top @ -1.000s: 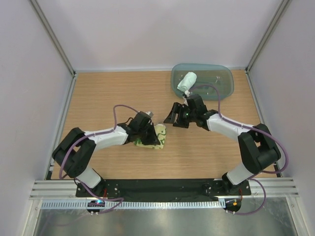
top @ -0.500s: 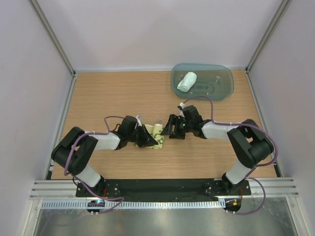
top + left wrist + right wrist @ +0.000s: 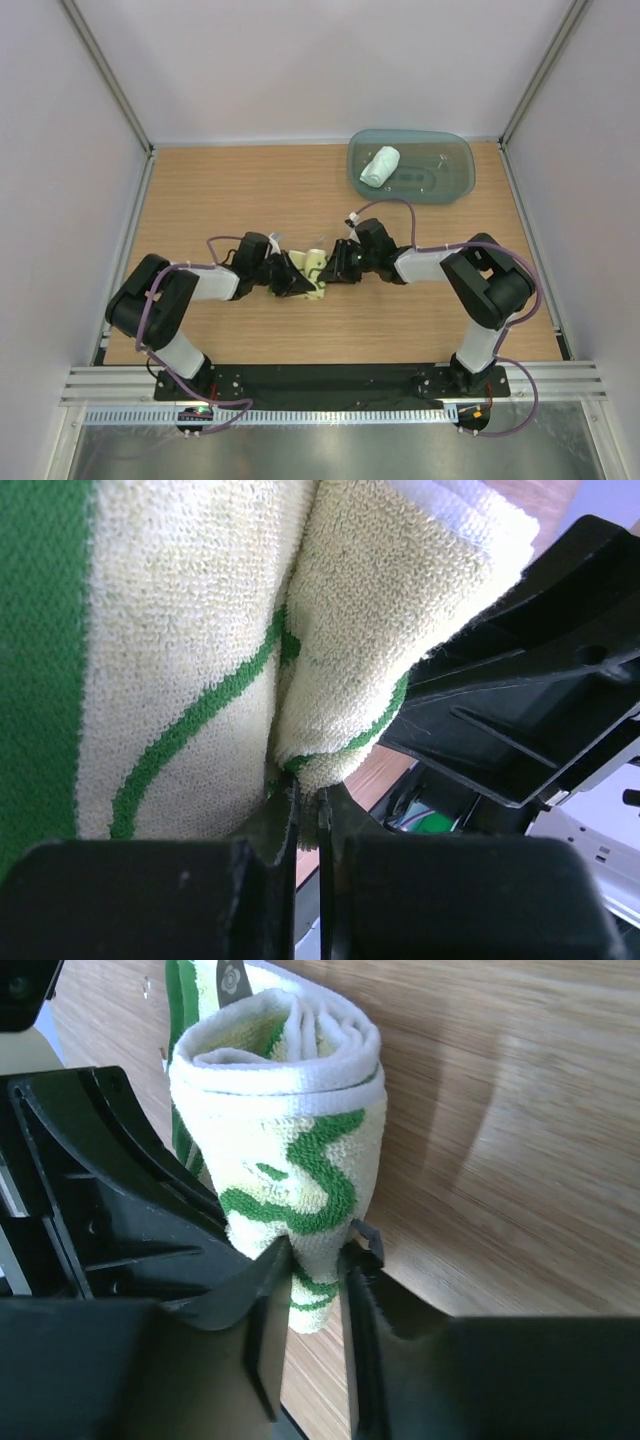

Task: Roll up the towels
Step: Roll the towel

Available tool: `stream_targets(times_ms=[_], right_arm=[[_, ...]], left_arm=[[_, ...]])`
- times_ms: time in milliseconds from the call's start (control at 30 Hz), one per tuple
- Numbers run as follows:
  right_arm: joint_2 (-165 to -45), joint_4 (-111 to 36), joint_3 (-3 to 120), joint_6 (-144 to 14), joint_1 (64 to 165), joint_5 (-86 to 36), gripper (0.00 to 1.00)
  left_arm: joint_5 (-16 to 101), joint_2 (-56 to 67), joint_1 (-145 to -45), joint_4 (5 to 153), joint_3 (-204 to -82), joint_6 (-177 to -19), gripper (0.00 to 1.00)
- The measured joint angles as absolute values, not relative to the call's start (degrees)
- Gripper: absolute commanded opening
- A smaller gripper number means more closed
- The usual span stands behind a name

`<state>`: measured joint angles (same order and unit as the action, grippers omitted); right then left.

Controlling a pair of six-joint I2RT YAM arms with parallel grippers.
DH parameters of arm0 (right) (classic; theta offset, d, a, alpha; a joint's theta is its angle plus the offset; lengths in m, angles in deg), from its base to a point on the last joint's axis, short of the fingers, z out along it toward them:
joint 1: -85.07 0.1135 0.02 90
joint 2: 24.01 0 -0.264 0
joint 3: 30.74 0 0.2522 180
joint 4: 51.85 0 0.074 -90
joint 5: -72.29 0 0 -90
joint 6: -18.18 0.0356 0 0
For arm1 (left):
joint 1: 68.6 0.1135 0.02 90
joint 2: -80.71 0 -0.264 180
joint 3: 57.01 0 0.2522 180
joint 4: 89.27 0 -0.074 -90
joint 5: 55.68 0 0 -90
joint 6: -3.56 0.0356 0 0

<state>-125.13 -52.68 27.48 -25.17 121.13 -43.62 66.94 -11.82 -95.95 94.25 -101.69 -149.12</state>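
A pale yellow towel (image 3: 314,271) with green line drawings lies rolled up on the wooden table, between both grippers. My left gripper (image 3: 296,281) is shut on a fold at the roll's left side; in the left wrist view the towel (image 3: 200,660) fills the frame and the gripper (image 3: 308,798) pinches its lower edge. My right gripper (image 3: 336,267) clamps the roll's other end; in the right wrist view the towel (image 3: 290,1130) stands rolled with its narrow end squeezed in the gripper (image 3: 317,1252). A plain pale towel (image 3: 380,165) lies rolled in the tray.
The translucent teal tray (image 3: 440,185) sits at the back right of the table. White walls and metal posts close in the table on three sides. The arms' black base rail (image 3: 320,382) runs along the near edge.
My right arm has moved a little left and down from just beside the yellow towel and closed on its end. My left gripper has shifted slightly left with the towel, which is more tightly rolled.
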Motion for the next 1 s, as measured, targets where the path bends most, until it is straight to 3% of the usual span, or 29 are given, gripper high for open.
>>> stream_targets(times_ms=[100, 167, 367, 500, 667, 1000], right_arm=[[-125.3, -53.0, 27.7, -24.8, 121.6, -43.5, 0.11], [-125.3, -52.6, 28.0, -24.5, 121.7, -43.3, 0.03], [-123.2, -45.6, 31.2, -24.9, 123.2, -40.1, 0.01], [-121.3, -39.6, 33.9, -25.2, 124.3, -37.6, 0.01], [-121.0, -32.7, 37.5, -25.5, 125.9, -34.8, 0.01], [-121.8, -22.2, 43.9, -25.5, 127.4, -31.3, 0.01]], left_arm=[[66.6, -11.6, -95.9, 91.0, -103.1, -147.0, 0.09], [65.5, -10.8, -95.9, 87.2, -104.4, -144.7, 0.21], [56.4, -3.8, -96.9, 69.3, -110.8, -136.5, 0.48], [46.1, 0.3, -100.2, 57.6, -117.1, -132.5, 0.50], [29.9, 4.7, -111.2, 48.1, -124.3, -129.6, 0.50], [12.5, 5.4, -127.5, 47.5, -124.7, -126.4, 0.52]])
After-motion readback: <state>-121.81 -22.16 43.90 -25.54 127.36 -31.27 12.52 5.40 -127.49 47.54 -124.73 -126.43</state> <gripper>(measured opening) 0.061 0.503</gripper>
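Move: The towel's roll lies between the hands, its length running forward and back. The left fingers still pinch its near part, with the roll's middle about 3 cm ahead of them, 1 cm to the right and about level in height. From the right hand, whose half-closed fingers straddle it, the middle is some 2 cm ahead and 2 cm to the left. The flat towel tail lies about 5 cm left of the left hand and 2 cm ahead, 2 cm lower. Leftward a few centimetres, then up, the left hand opens its fingers halfway and comes free of the roll; about 9 cm higher it ends slightly back, having swung right again and turned to point steeply down. Meanwhile the right fingers shut on the roll's layers and, keeping that pinch, rise some 3.5 cm while tipping further down. ##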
